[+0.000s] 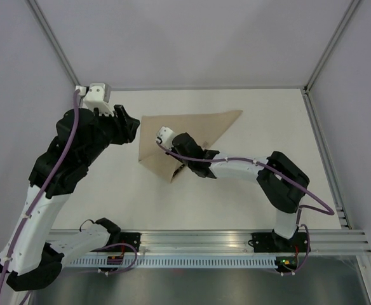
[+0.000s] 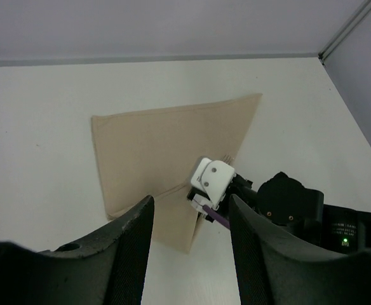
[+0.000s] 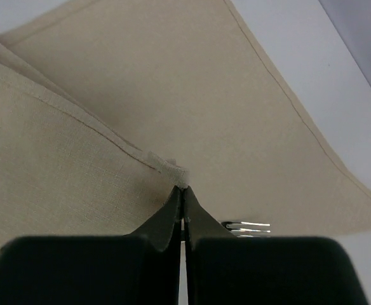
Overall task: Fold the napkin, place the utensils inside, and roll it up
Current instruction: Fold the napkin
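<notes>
The tan napkin [image 1: 195,130] lies folded into a triangle on the white table; it also shows in the left wrist view [image 2: 150,143] and the right wrist view [image 3: 173,89]. My right gripper [image 1: 180,162] is shut on a hemmed edge of the napkin [image 3: 182,189] and holds a flap up over the cloth's near-left part. The fork's silver tines [image 3: 249,225] peek out just right of my right fingers, lying on the cloth; its handle is hidden. My left gripper [image 1: 129,127] hovers open and empty off the napkin's left edge [image 2: 190,203].
The table's back wall and metal frame posts [image 1: 309,86] bound the far side. The arm bases sit on a rail [image 1: 204,241] at the near edge. The right arm's elbow [image 1: 284,178] stands right of the napkin.
</notes>
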Tool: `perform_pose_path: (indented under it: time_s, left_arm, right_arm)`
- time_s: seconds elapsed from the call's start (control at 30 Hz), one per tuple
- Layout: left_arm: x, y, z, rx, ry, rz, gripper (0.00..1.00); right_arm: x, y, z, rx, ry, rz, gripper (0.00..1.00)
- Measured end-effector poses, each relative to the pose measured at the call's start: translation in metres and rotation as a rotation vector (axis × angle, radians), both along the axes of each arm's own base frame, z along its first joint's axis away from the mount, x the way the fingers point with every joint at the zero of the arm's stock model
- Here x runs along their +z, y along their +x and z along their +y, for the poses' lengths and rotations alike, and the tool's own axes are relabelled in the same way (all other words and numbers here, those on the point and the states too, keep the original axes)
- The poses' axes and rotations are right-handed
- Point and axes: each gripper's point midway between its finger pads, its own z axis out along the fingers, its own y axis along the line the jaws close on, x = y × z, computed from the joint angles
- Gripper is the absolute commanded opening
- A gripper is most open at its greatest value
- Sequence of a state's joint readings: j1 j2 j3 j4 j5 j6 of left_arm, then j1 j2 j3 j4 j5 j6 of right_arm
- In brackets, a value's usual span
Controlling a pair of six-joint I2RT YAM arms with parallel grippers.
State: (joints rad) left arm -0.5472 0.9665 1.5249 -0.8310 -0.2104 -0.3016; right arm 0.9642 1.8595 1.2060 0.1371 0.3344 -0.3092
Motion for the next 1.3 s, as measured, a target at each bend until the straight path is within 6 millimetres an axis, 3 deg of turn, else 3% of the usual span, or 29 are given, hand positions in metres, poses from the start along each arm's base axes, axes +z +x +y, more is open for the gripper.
perform_pose_path:
  time_s: [0.2, 0.47, 0.93, 1.03, 1.13, 1.17, 1.3]
  left_arm:
    - [-0.015, 0.010, -0.013, -0.029, 0.004, 0.032, 0.55]
    - [-0.033, 0.022, -0.027, -0.058, 0.005, 0.074, 0.55]
    - [-0.054, 0.027, -0.040, -0.096, 0.001, 0.117, 0.55]
    - [-0.055, 0.028, -0.042, -0.098, -0.005, 0.117, 0.55]
    - [-0.059, 0.029, -0.043, -0.100, -0.004, 0.121, 0.55]
    - [-0.060, 0.029, -0.043, -0.100, -0.003, 0.125, 0.55]
    - [-0.068, 0.029, -0.043, -0.100, 0.004, 0.140, 0.55]
  right_arm:
    - [-0.021, 0.021, -0.047, -0.099, -0.040, 0.050, 0.01]
    - [-0.039, 0.039, -0.090, -0.190, -0.070, 0.092, 0.00]
    - [-0.045, 0.055, -0.120, -0.261, -0.059, 0.120, 0.00]
    - [-0.046, 0.055, -0.121, -0.264, -0.059, 0.127, 0.07]
    - [-0.048, 0.055, -0.121, -0.266, -0.056, 0.132, 0.22]
    - [-0.048, 0.054, -0.121, -0.265, -0.057, 0.135, 0.32]
    - [-0.052, 0.055, -0.122, -0.267, -0.076, 0.154, 0.48]
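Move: The right hand already pinches the napkin's lifted near-left corner. The fork's middle is about 3 cm ahead of it and 8 cm to its right, some 8 cm below. At table height, the napkin's near point lies roughly 8 cm back and level sideways, and its left crease end about 2 cm ahead and 14 cm left. From the empty left hand, the fork is some 13 cm ahead, 16 cm right and 37 cm down. Keeping its pinch on the napkin corner, the right hand draws it about 12 cm to the right and some 5 cm forward while sinking about 5 cm, over the fork to its head end, turning some 15 degrees clockwise. There it stops and opens its fingers to let the corner go. Still empty, the left hand comes down about 7 cm, drifting right and forward. ##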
